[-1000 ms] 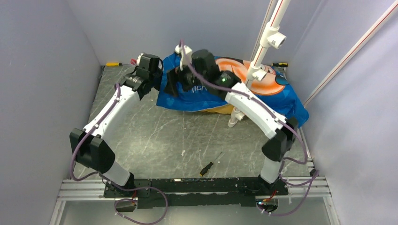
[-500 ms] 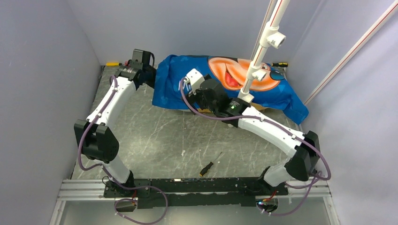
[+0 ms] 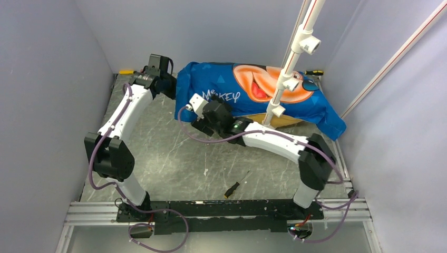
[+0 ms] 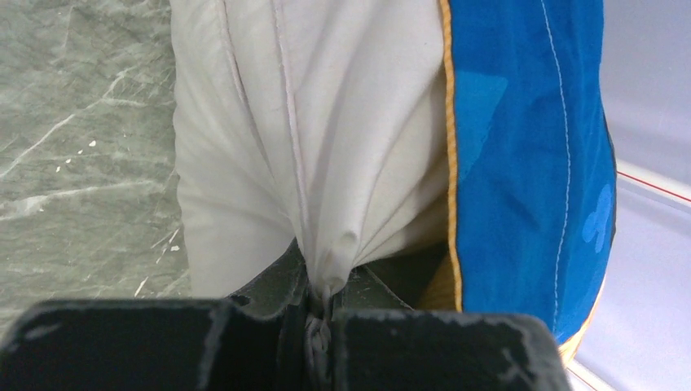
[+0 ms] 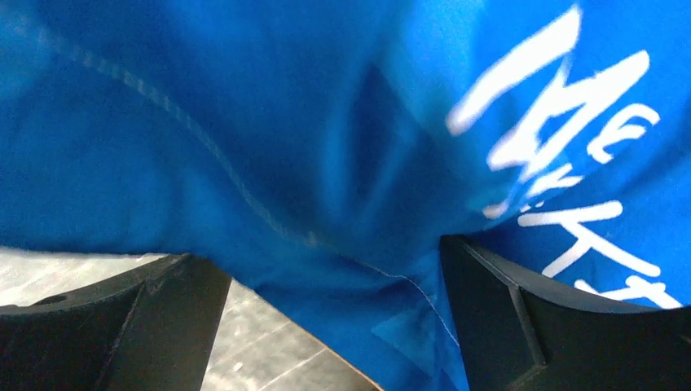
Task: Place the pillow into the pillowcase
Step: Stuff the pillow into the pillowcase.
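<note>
The blue pillowcase point(image 3: 221, 84) with a cartoon face and white lettering lies bulging at the back of the table. In the left wrist view the white pillow point(image 4: 269, 122) sticks out of the orange-hemmed mouth of the pillowcase point(image 4: 521, 147). My left gripper point(image 4: 322, 285) is shut on a pinch of the pillow's cloth, at the case's left end point(image 3: 169, 84). At the case's front edge sits my right gripper point(image 3: 203, 113), open. A fold of blue pillowcase point(image 5: 244, 122) hangs between its wide-apart fingers point(image 5: 122, 326), ungripped.
A white pole point(image 3: 295, 58) with fittings stands over the right half of the case. A black-handled screwdriver point(image 3: 235, 185) lies on the grey table near the arm bases. Yellow-handled tools lie at the back left point(image 3: 126, 71) and back right point(image 3: 314, 72). Walls close in on three sides.
My right arm has drawn back from over the case's top to its front left edge, uncovering the print. My left arm shifted only slightly early on, then stayed.
</note>
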You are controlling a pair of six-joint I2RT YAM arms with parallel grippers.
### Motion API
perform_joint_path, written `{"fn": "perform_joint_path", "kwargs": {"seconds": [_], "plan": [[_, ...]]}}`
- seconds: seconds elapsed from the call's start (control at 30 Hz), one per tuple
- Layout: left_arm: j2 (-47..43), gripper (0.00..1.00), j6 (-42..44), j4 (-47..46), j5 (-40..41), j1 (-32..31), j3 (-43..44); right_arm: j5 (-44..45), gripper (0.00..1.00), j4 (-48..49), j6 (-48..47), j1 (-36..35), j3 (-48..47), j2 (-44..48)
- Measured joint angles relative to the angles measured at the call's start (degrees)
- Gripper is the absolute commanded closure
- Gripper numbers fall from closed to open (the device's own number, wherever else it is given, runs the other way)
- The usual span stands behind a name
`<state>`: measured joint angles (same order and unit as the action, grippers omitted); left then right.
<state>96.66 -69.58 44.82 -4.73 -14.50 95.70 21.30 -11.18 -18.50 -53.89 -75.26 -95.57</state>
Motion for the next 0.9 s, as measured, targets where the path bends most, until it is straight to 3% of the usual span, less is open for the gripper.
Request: {"fn": "perform_joint_path", "kwargs": {"seconds": [0.17, 0.2, 0.23, 0.27, 0.37, 0.43, 0.63, 0.9], "plan": [[0.37, 1.00, 0.02, 0.63, 0.11, 0.26, 0.13, 8.48, 0.35, 3.96, -4.94, -0.35, -3.76, -7.69], [0.35, 1.00, 0.02, 0.55, 0.28, 0.31, 0.07, 8.70, 0.53, 3.93, -5.55, -0.13, -4.61, -8.31], [0.28, 1.00, -0.02, 0.24, 0.57, 0.31, -0.13, 8.41, 0.93, 3.32, -5.79, 0.24, -5.90, -8.72], [0.07, 0.98, -0.04, -0.33, 0.70, 0.35, -0.50, 7.74, 1.00, 2.10, -6.05, 0.70, -7.45, -8.98], [-1.88, 0.91, -0.11, -3.74, 1.66, 0.57, -3.13, 3.63, 1.00, -3.45, -5.60, 2.58, -13.22, -9.57], [-3.63, 0.79, -0.09, -5.55, 2.36, 0.61, -4.76, 0.57, 1.00, -6.08, -5.25, 3.32, -15.19, -9.62], [-8.85, 0.03, 2.82, -6.54, 4.94, 1.38, -7.72, -9.81, 1.00, -15.52, -1.75, 4.94, -21.03, -9.60], [-17.00, 0.01, 20.83, -5.38, 15.78, 2.38, -5.64, -28.20, 1.00, -31.30, 6.82, 12.66, -38.21, -10.45]]}}
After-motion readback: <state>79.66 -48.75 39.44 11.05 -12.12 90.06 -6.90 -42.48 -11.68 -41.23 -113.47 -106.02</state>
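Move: The fold of blue pillowcase that I want is about 4 cm ahead of my open right hand and a couple of centimetres below it. From that hand the Mickey lettering is some 6 cm ahead and 4 cm right, and the gathered white pillow end roughly 9 cm ahead and 13 cm left. My left hand still grips that pillow end, with the pillowcase's mouth edge about 5 cm to its right and the fold some 14 cm right, 5 cm back. I push my right hand forward about 5 cm into the blue cloth, dipping slightly, and shut the fingers on a fold beside the lettering; then I draw it back a little and lift it some 8 cm, tipping the fingers downward. My left hand keeps its pinch on the pillow end at first, then opens wide and comes free of it, rising and swinging left about 8 cm each, slightly back, as the wrist rolls and tips upward. ##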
